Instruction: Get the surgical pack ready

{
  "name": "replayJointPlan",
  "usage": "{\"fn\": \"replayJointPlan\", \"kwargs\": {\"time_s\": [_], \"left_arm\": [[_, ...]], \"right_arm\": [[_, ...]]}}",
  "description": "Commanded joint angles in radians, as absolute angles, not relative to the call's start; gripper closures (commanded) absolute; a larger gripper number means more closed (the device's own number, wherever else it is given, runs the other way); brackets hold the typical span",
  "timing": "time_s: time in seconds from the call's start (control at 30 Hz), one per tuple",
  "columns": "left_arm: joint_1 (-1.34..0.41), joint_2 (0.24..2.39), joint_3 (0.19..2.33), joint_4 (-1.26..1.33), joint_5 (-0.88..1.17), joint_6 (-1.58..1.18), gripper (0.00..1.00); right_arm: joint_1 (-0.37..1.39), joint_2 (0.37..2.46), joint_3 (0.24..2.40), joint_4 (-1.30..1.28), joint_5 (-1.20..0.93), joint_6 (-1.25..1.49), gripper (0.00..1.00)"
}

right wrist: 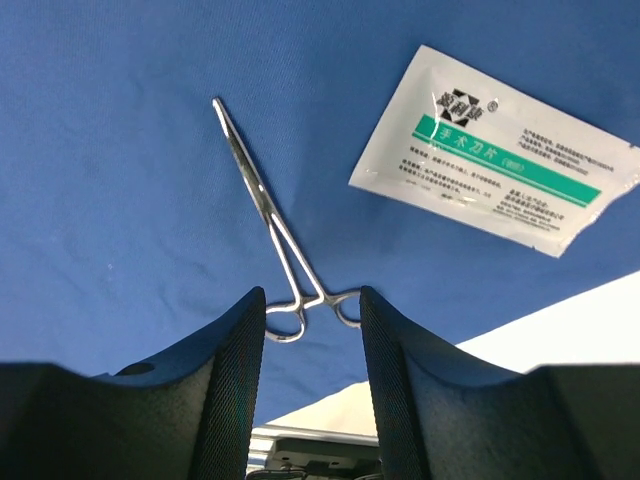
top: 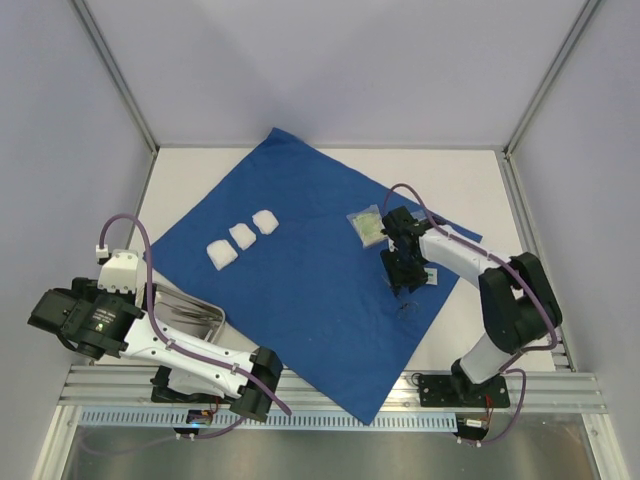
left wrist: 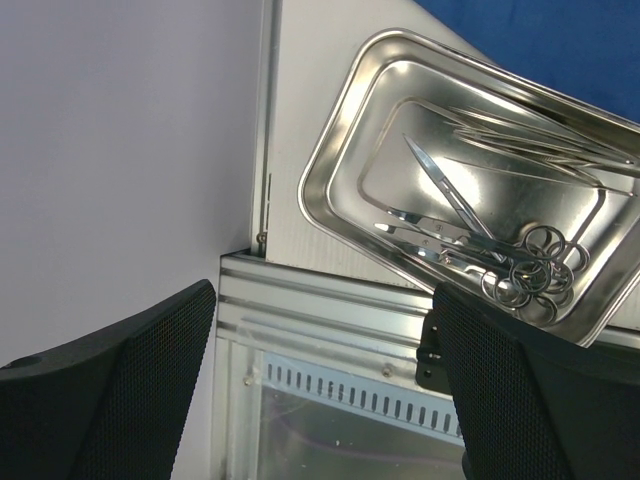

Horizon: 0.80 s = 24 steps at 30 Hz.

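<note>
The surgical pack, a royal-blue drape (top: 300, 270) (right wrist: 120, 150), lies spread flat across the table. Steel forceps (right wrist: 262, 195) (top: 405, 303) lie on it near its right corner. My right gripper (right wrist: 311, 300) (top: 403, 285) points down over them, partly open. Its fingers stand on either side of the ring handles, whose outer edges are hidden behind them. Whether they touch does not show. My left gripper (left wrist: 322, 300) (top: 75, 315) hangs wide open and holds nothing, off the table's near left edge beside the steel tray (left wrist: 340, 150) (top: 190, 315).
A white blade packet (right wrist: 490, 150) lies on the drape just right of the forceps. A clear packet (top: 366, 226) and three gauze pads (top: 243, 236) also lie on the cloth. Scissors and other instruments (left wrist: 480, 240) fill the tray. A metal rail (left wrist: 330, 290) edges the table.
</note>
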<state>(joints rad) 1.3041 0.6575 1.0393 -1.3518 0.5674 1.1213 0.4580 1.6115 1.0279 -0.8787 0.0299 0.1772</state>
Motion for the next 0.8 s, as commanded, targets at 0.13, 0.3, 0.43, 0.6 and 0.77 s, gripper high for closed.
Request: {"fn": "replayJointPlan", "kwargs": {"time_s": [0.13, 0.3, 0.43, 0.6, 0.77], "left_arm": [[1.312, 0.65, 1.039, -1.612, 0.591, 1.161, 0.01], [1.312, 0.652, 1.037, -1.615, 0.595, 1.155, 0.01], [1.31, 0.652, 1.04, -1.615, 0.6, 1.154, 0.01], [1.312, 0.647, 1.04, -1.623, 0.597, 1.164, 0.01], [1.31, 0.634, 1.042, -1.624, 0.595, 1.17, 0.01]], "right_arm": [[0.462, 1.69, 1.014, -0.808, 0.02, 0.132, 0.55], [0.482, 1.703, 1.014, -0.801, 0.015, 0.124, 0.55], [0.509, 1.71, 1.012, -0.795, 0.017, 0.12, 0.68], [0.526, 1.704, 1.015, -0.804, 0.017, 0.112, 0.88], [0.538, 1.639, 1.02, -0.821, -0.025, 0.114, 1.0]]}}
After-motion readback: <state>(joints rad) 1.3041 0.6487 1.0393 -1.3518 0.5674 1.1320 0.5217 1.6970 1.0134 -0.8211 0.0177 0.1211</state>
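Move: Just under the right fingers lies the last hemostat, tip pointing outward: its middle is about 2 cm ahead, 2 cm to the left and 3 cm below, with the finger rings nearer the base. The blade packet sits some 5 cm ahead and 6 cm right; the two gauze packs about 17 cm ahead, one 7 cm left, the other 3 cm right. From the idle left hand the hemostat is roughly 56 cm right, 14 cm ahead, 20 cm lower. Sinking about 2.5 cm almost straight down, the right hand brings its half-open fingers around the hemostat's shanks just ahead of the rings, then stops at cloth height. There it closes them nearly shut, pinching the shanks between the fingertips, while sliding some 1.5 cm to the left and turning slightly counter-clockwise. ##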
